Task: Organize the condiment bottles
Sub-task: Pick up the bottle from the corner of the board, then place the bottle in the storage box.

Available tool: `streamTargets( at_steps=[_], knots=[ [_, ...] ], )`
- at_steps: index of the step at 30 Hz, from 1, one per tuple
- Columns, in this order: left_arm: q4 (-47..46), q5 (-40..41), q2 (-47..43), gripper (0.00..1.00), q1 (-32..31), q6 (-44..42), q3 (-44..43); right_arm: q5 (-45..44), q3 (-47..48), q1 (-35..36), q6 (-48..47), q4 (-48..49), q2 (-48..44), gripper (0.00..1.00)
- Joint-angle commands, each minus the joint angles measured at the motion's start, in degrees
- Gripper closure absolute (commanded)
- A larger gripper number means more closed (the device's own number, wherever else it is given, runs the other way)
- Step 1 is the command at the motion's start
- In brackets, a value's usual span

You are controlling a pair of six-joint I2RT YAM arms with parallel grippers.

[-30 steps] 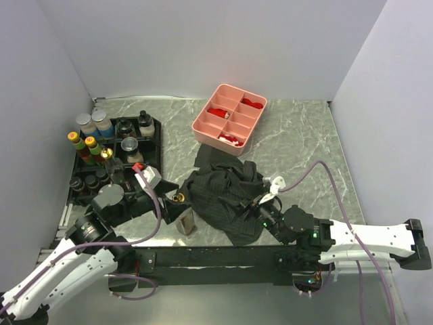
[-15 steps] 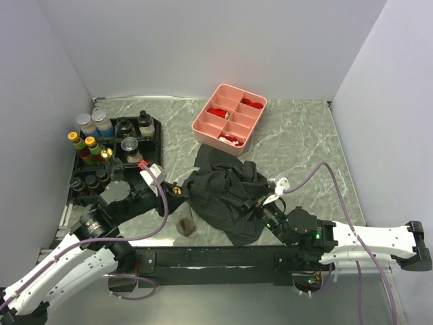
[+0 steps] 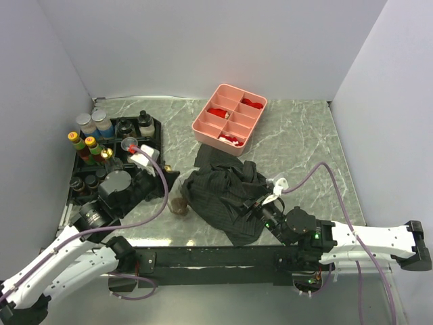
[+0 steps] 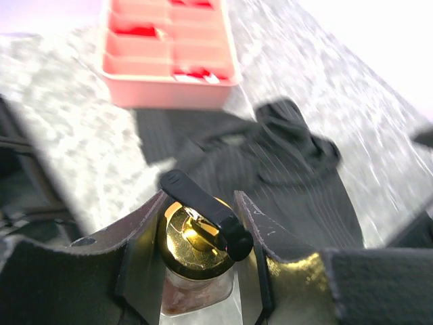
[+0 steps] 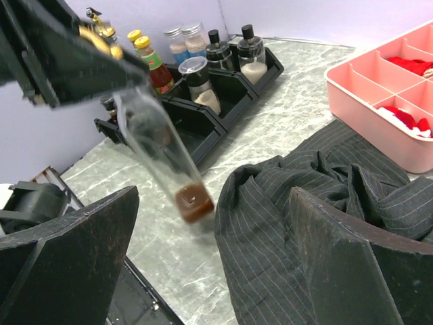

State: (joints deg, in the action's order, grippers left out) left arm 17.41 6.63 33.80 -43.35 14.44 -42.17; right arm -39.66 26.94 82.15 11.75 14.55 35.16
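Note:
My left gripper [image 4: 196,252] is shut on the gold cap [image 4: 195,238] of a tall clear bottle [image 5: 164,150]. The bottle has brown liquid at its base [image 3: 178,205] and hangs tilted just left of the black cloth; whether its base touches the table I cannot tell. Several other condiment bottles [image 3: 95,132] with grey, yellow and black caps stand in and beside the black divided tray [image 3: 157,135] at the left, and show again as bottles [image 5: 183,40] in the right wrist view. My right gripper [image 5: 216,257] is open above the cloth's near edge, holding nothing.
A crumpled black pinstriped cloth [image 3: 226,193] lies mid-table, between the two grippers. A pink divided tray [image 3: 230,118] with red pieces sits behind it. Grey walls close in the left, back and right sides. The arm bases line the near edge.
My left gripper has shut on the bottle's gold cap and drawn it left and back toward the black tray, tilting it. The right arm has barely moved.

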Motion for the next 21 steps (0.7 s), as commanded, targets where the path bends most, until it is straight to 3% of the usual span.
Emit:
streamTargets(
  at_steps=[1,10,21],
  knots=[
    [-9.6,9.3,1.7,0.99,-0.1,-1.7,-5.2,-1.3,0.3,0.1,0.6,1.8,0.0,0.00],
    [-11.7,28.3,8.3,0.99,-0.1,-4.7,-12.3,-1.6,0.2,0.1,0.5,0.9,-0.4,0.00],
    [-17.0,33.6,8.3,0.99,0.7,-10.7,-9.9,-2.4,-1.4,0.1,0.3,-0.3,-4.8,0.00]
  ],
)
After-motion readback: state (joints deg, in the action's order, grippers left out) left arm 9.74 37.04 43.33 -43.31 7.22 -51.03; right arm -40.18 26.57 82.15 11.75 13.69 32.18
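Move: In the black tray, the free right part of the near right compartment lies about 12 cm left and 7 cm ahead of the left hand, some 22 cm below; the gold-capped bottle stands about 7 cm to the left of that spot. The glass jar is roughly 14 cm left and 15 cm ahead of the left hand. The dark cloth lies about 16 cm to its right and 2 cm ahead. From the right hand, that free spot is some 29 cm left and 14 cm ahead. Carrying the already lifted glass bottle by its gold cap between still-closed fingers, the left hand sweeps forward, left and up by about 6 cm each way, away from the dark cloth and in towards the black tray. The forward part dies away near the end while left and up go on; the wrist swings some 30 degrees counter-clockwise and the fingers tip up slightly. ##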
